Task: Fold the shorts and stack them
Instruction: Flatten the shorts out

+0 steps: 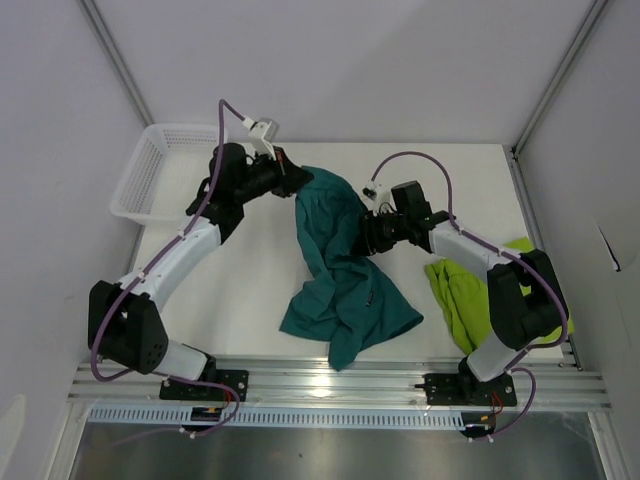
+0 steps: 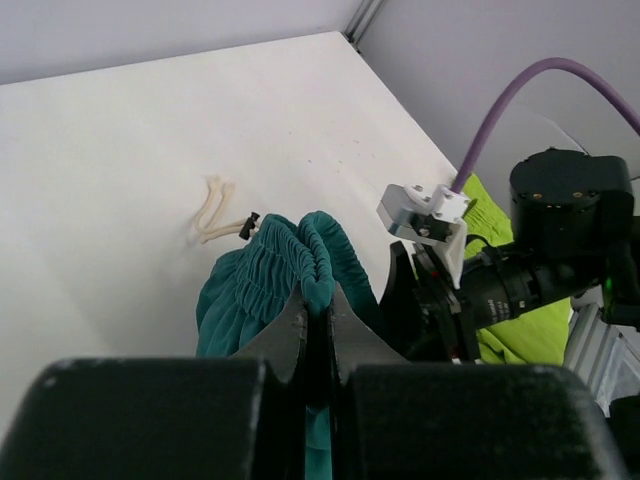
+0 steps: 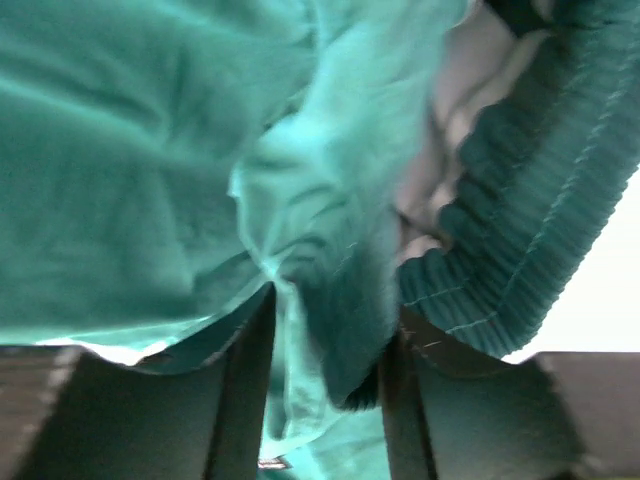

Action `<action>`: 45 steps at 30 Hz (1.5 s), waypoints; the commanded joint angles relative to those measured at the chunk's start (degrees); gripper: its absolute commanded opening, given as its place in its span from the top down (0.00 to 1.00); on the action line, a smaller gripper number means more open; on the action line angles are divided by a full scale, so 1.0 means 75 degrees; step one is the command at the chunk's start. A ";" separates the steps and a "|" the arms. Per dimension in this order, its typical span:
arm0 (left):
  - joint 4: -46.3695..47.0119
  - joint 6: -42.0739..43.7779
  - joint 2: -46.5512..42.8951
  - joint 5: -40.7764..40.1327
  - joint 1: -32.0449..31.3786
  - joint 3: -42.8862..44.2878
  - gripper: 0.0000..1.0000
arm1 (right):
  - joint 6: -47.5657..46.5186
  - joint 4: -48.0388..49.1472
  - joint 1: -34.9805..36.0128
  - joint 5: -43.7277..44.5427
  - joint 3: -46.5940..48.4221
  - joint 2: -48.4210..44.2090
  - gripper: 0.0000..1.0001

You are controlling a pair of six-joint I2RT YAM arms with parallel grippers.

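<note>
The dark teal shorts (image 1: pixel 345 270) hang crumpled mid-table, their waistband lifted off the surface. My left gripper (image 1: pixel 297 183) is shut on the gathered waistband (image 2: pixel 318 300) at its top left. The cream drawstring (image 2: pixel 212 215) dangles past it. My right gripper (image 1: pixel 362 232) presses into the shorts' right side. In the right wrist view its fingers (image 3: pixel 325 330) stand apart, with a fold of teal fabric (image 3: pixel 330 300) bunched between them. The lime green shorts (image 1: pixel 460 295) lie crumpled at the right, beside the right arm; they also show in the left wrist view (image 2: pixel 510 330).
A white mesh basket (image 1: pixel 150 170) stands at the back left corner. The right arm's wrist and purple cable (image 2: pixel 560 240) sit close to my left gripper. Frame posts and walls bound the table at the back and on both sides.
</note>
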 commanded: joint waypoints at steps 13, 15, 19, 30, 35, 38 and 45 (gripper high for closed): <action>-0.1066 0.0738 0.1917 -0.0318 0.0336 0.3096 1.00 | 0.1073 0.0077 0.0233 -0.1231 -0.0046 -0.0611 1.00; -0.1393 0.0879 0.2854 -0.0471 0.0336 0.3983 1.00 | 0.1411 -0.0041 0.0338 -0.1821 0.0141 -0.0985 1.00; -0.1256 0.0751 0.4028 -0.0320 0.0266 0.4307 1.00 | 0.2559 0.0366 0.0200 -0.2547 0.0912 -0.1514 1.00; -0.1323 0.1488 0.4685 -0.0601 -0.0671 0.3918 0.94 | 0.6368 0.2968 -0.0891 -0.3159 0.2228 -0.1632 1.00; -0.1501 0.1571 0.4008 -0.0951 -0.0754 0.3662 0.48 | 0.7459 0.4036 -0.1137 -0.3007 0.2274 -0.1631 1.00; -0.1757 0.1466 0.3140 -0.1431 -0.0661 0.3380 0.17 | 0.7274 0.3663 -0.1348 -0.2692 0.2368 -0.1760 1.00; -0.2989 0.0437 0.1195 -0.2663 -0.0146 0.3099 0.01 | 0.6409 0.2515 -0.1876 -0.2514 0.2333 -0.1749 1.00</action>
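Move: The left hand already holds one end of the teal shorts' waistband high up; its release spot is about 10 cm ahead, 6 right and 13 lower, while the edge at the right fingers is some 6 cm back, 11 right and 19 below. That edge lies roughly 1 cm ahead of the right hand and 2 below, between its half-open fingers. From the right hand, the trailing legs lie some 15 cm back, 3 left and 10 lower, and the green shorts 9 back, 28 right, 10 lower. The right fingers close on the teal edge with a small dip, then lift it some 27 cm, swinging a little back and then forward again while the fingers tip up about 40 degrees to near level and keep their pinch. Meanwhile the left hand, still gripping, swings the waistband end about 12 cm forward and then 13 cm down, drifts right as it opens wide and lets go, and finally comes back left and rises clear some 8 cm. ##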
